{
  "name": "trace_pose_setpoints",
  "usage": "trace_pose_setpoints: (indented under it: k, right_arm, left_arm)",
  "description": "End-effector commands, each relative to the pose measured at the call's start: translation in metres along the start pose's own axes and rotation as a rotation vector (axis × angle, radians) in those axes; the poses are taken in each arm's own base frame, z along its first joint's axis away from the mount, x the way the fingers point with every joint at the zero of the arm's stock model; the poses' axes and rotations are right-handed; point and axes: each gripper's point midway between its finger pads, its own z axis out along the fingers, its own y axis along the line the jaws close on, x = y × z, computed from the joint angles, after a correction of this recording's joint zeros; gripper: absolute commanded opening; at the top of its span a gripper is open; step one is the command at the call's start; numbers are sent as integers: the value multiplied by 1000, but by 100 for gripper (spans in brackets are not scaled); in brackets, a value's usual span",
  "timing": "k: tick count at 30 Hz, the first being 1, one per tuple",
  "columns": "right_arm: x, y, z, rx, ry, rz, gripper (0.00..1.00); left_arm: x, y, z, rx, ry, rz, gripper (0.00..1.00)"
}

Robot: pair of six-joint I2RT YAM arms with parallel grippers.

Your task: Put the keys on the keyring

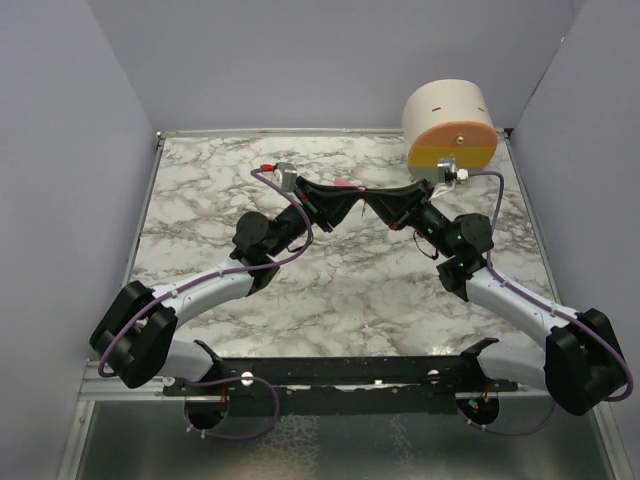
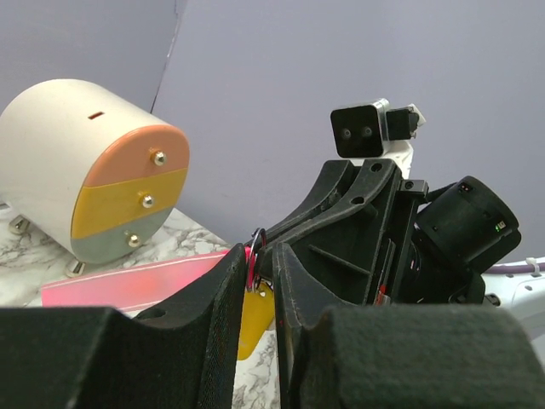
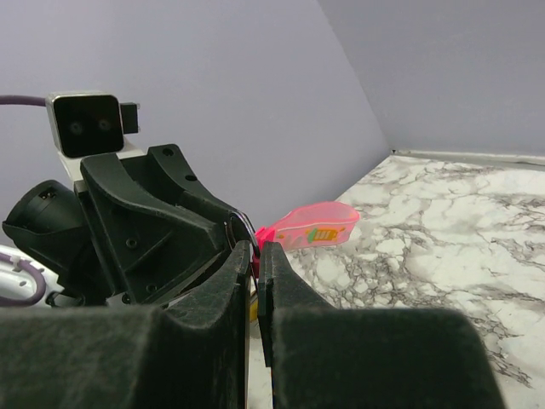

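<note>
My two grippers meet tip to tip above the middle of the table, the left gripper (image 1: 343, 205) facing the right gripper (image 1: 385, 206). In the left wrist view the left gripper (image 2: 260, 258) is closing on the metal keyring (image 2: 256, 240). The yellow key (image 2: 253, 317) hangs from the ring between the fingers. In the right wrist view the right gripper (image 3: 258, 252) is shut on the red end of the pink key (image 3: 317, 227), right at the keyring (image 3: 240, 228). The pink key sticks out sideways, also in the left wrist view (image 2: 136, 281) and the top view (image 1: 346, 184).
A big cream cylinder (image 1: 450, 125) with orange, yellow and grey bands on its face stands at the back right corner, also in the left wrist view (image 2: 94, 183). Grey walls close in the marble table (image 1: 330, 290) on three sides.
</note>
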Motion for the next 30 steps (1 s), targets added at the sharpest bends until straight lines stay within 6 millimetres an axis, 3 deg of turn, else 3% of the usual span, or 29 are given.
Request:
trace_pose_setpoints:
  k: [1, 9, 15, 19, 26, 30]
  right_arm:
    - [-1, 5, -1, -21, -6, -2, 1]
    - [-3, 5, 1, -24, -15, 3, 1]
    - [-1, 3, 1, -21, -12, 3, 1]
    - [-1, 1, 2, -16, -5, -13, 2]
    - [-8, -6, -9, 69, -10, -89, 38]
    - [-12, -13, -25, 148, -10, -174, 43]
  left_arm:
    - [-17, -18, 6, 77, -41, 8, 21]
    - [-16, -19, 3, 82, -37, -1, 20]
    - [-15, -20, 2, 86, -36, -3, 0]
    - [-15, -20, 2, 91, -30, -1, 0]
    - [-16, -5, 2, -1, 43, 9, 0]
    - [-18, 5, 0, -53, 93, 13, 0]
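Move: The keyring's metal ring lies right at both sets of fingertips, about 1 cm ahead and 1 cm to the right of the left hand, level with it. From the right hand, which still holds the keyring's links, the ring is about 1 cm ahead and 1 cm to the left. From the left hand, the pink tag sticks out about 4 cm ahead, level left to right and in height; the yellow key hangs some 3 cm below, 1 cm ahead and 1 cm to the right. The left fingers, standing slightly open around the metal ring, shut and pinch it while both arms hold almost still. Only then does the right hand open to nearly half its range and let go of the keyring, starting to back off to the right by about 1 cm. The left hand keeps its pinch and drifts about 1 cm forward. ##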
